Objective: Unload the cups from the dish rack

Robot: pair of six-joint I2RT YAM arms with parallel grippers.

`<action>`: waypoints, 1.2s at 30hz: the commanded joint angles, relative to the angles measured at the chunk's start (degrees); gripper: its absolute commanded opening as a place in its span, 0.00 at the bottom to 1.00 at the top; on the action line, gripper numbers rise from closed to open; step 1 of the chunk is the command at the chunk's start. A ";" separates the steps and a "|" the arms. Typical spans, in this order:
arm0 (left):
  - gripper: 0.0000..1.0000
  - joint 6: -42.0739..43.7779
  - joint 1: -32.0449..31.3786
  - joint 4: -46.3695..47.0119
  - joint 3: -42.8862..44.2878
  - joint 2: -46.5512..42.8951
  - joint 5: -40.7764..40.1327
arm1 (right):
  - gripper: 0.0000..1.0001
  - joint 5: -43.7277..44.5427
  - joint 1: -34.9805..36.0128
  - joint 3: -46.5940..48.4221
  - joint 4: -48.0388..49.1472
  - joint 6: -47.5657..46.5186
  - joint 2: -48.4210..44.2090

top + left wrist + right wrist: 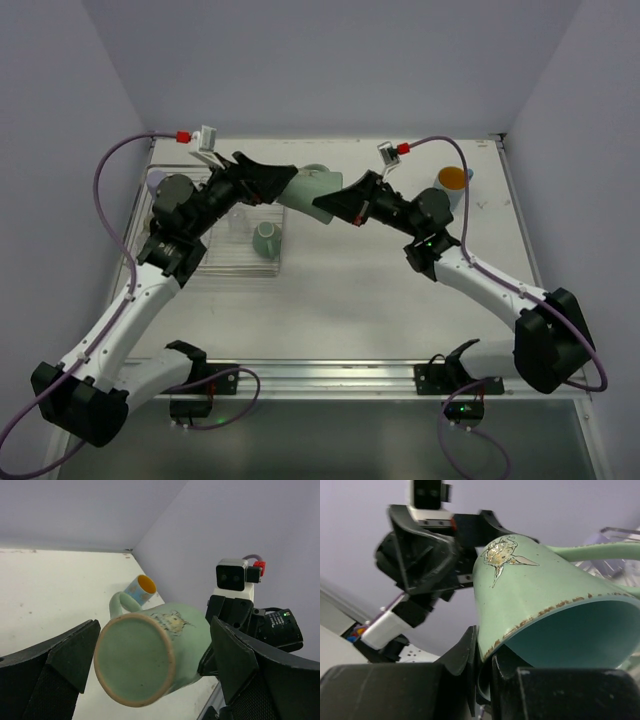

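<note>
A mint-green mug [308,190] hangs on its side in mid-air between the two arms, above the table's back. My right gripper [487,650] is shut on its rim [535,616], one finger inside and one outside. My left gripper [155,630] is open, and its fingers [70,655] flank the mug's base [132,660] without touching it. The silver wire dish rack [222,262] sits under the left arm, holding a second mint-green mug [267,240]. On the table at the back right stands a blue mug with an orange inside [452,180], also in the left wrist view [141,589].
A lavender cup [157,180] stands at the table's back left, in the rack. The side walls close in on both sides. A metal rail [330,377] runs along the near edge between the arm bases.
</note>
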 commanded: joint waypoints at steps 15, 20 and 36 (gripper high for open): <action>1.00 29.73 -0.09 -29.34 -3.76 -16.11 -16.89 | 0.00 27.24 -4.91 33.23 -73.05 -51.12 1.85; 1.00 30.79 -0.09 -28.39 -9.23 -19.64 -14.78 | 0.00 45.70 -5.53 44.86 -86.08 -62.23 16.09; 1.00 32.90 -0.44 -26.53 -14.07 -23.87 -13.73 | 0.00 47.05 -11.86 65.79 -96.11 -85.61 42.21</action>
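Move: The right hand already holds the large green cup by its rim. It is bound for a clear table spot about 24 cm ahead, 20 cm right and 36 cm below; the blue cup stands some 28 cm ahead and 36 cm right. For the open left hand, the small green cup in the rack lies roughly 9 cm ahead, 6 cm left and 31 cm below, with a small glass about 10 cm left of that cup and 7 cm farther out. Forward, down and to the right, the right hand carries the large green cup towards the table beside the blue cup, sinking mostly in the second half and rolling some 100 degrees until its fingers point down, rim still pinched. The left hand, fingers staying wide, backs off leftward, rises slightly, then sinks to about 12 cm below its start towards the small green cup, rolling some 35 degrees. ##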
